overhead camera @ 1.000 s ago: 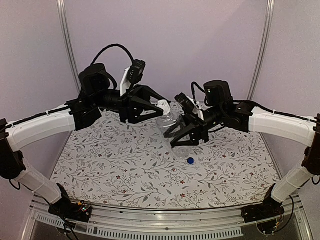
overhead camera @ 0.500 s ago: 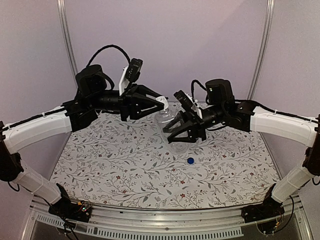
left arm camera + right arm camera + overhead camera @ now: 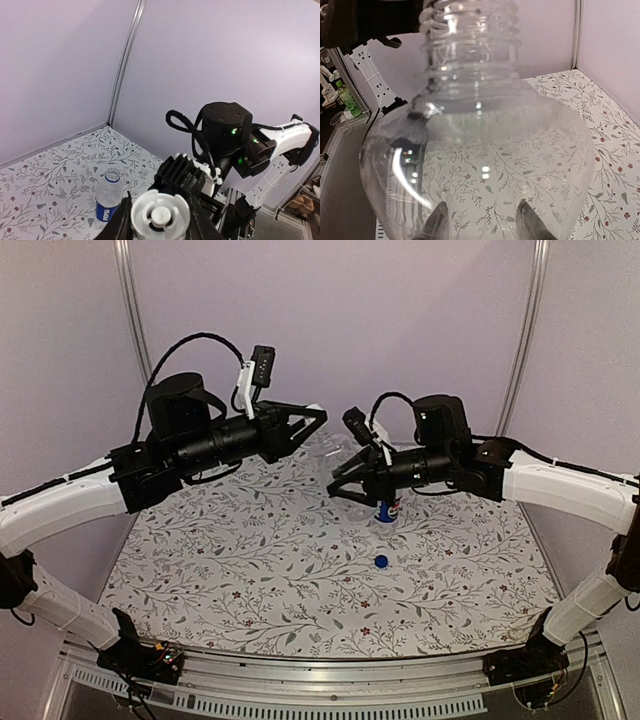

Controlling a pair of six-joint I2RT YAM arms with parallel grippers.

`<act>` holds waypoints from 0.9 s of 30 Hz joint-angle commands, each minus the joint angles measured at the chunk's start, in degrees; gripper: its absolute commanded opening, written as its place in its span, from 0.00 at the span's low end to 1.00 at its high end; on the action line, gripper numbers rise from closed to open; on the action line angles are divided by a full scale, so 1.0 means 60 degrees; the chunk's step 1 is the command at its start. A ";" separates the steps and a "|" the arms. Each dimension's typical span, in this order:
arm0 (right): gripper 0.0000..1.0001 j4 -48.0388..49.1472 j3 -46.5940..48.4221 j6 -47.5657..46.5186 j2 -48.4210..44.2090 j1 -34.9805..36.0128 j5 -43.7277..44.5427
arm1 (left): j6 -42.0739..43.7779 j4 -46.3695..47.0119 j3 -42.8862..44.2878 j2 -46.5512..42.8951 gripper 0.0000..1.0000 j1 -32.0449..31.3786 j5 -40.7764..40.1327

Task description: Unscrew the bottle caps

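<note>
My left gripper (image 3: 312, 418) is shut on the white bottle cap (image 3: 160, 215), which sits between its fingers with its top facing the wrist camera. The cap is clear of any bottle. My right gripper (image 3: 485, 225) is shut on the plain clear bottle (image 3: 475, 150), held above the table; its threaded neck (image 3: 470, 30) is bare. In the top view the right gripper (image 3: 345, 472) faces the left one across a short gap. The Pepsi bottle (image 3: 387, 510) stands upright on the table, its neck open (image 3: 113, 175). The blue cap (image 3: 381, 561) lies on the table in front of it.
The flower-patterned table cover (image 3: 250, 570) spreads under both arms. Lilac walls with metal corner posts (image 3: 135, 330) close in the back and sides. The right arm's wrist (image 3: 225, 135) hangs close in front of my left gripper.
My left gripper closed on the white cap and drew back with it. The right arm moved back with the plain bottle, and the Pepsi bottle now shows.
</note>
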 commanded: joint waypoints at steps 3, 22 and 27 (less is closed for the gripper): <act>0.32 -0.0191 0.0102 0.0279 0.0013 -0.0063 0.0929 | -0.0321 -0.0445 0.0712 0.0182 0.03 -0.0258 -0.1503; 0.36 0.0145 -0.0457 0.0133 -0.0970 -0.0340 0.0466 | 0.0466 0.1475 -0.3171 -0.1758 0.19 -0.0180 -0.2487; 0.38 0.0145 -0.0559 0.0187 -0.1393 -0.0569 0.0518 | 0.0393 0.2697 -0.5021 -0.1882 0.21 -0.0180 -0.1995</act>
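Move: Below the left hand, which already holds the white cap, open table lies some 40 cm down and about 6 cm to its left. The clear bottle, gripped by the right hand, is centred 6 cm right, 1 cm back and 11 cm below; the blue cap 16 cm right, 1 cm back; the Pepsi bottle 17 cm right, 9 cm ahead. From the right hand the white cap is 6 cm left, 1 cm ahead, 11 cm up. Carrying the white cap clear of the open bottle, the left hand first eases about 2 cm forward and 1 cm up, then swings down some 10 cm and left towards the table, drawing back slightly and turning about 15 degrees counter-clockwise, fingers still shut on the cap. The right hand keeps the clear bottle and shifts about 3 cm right, dipping before it rises. ##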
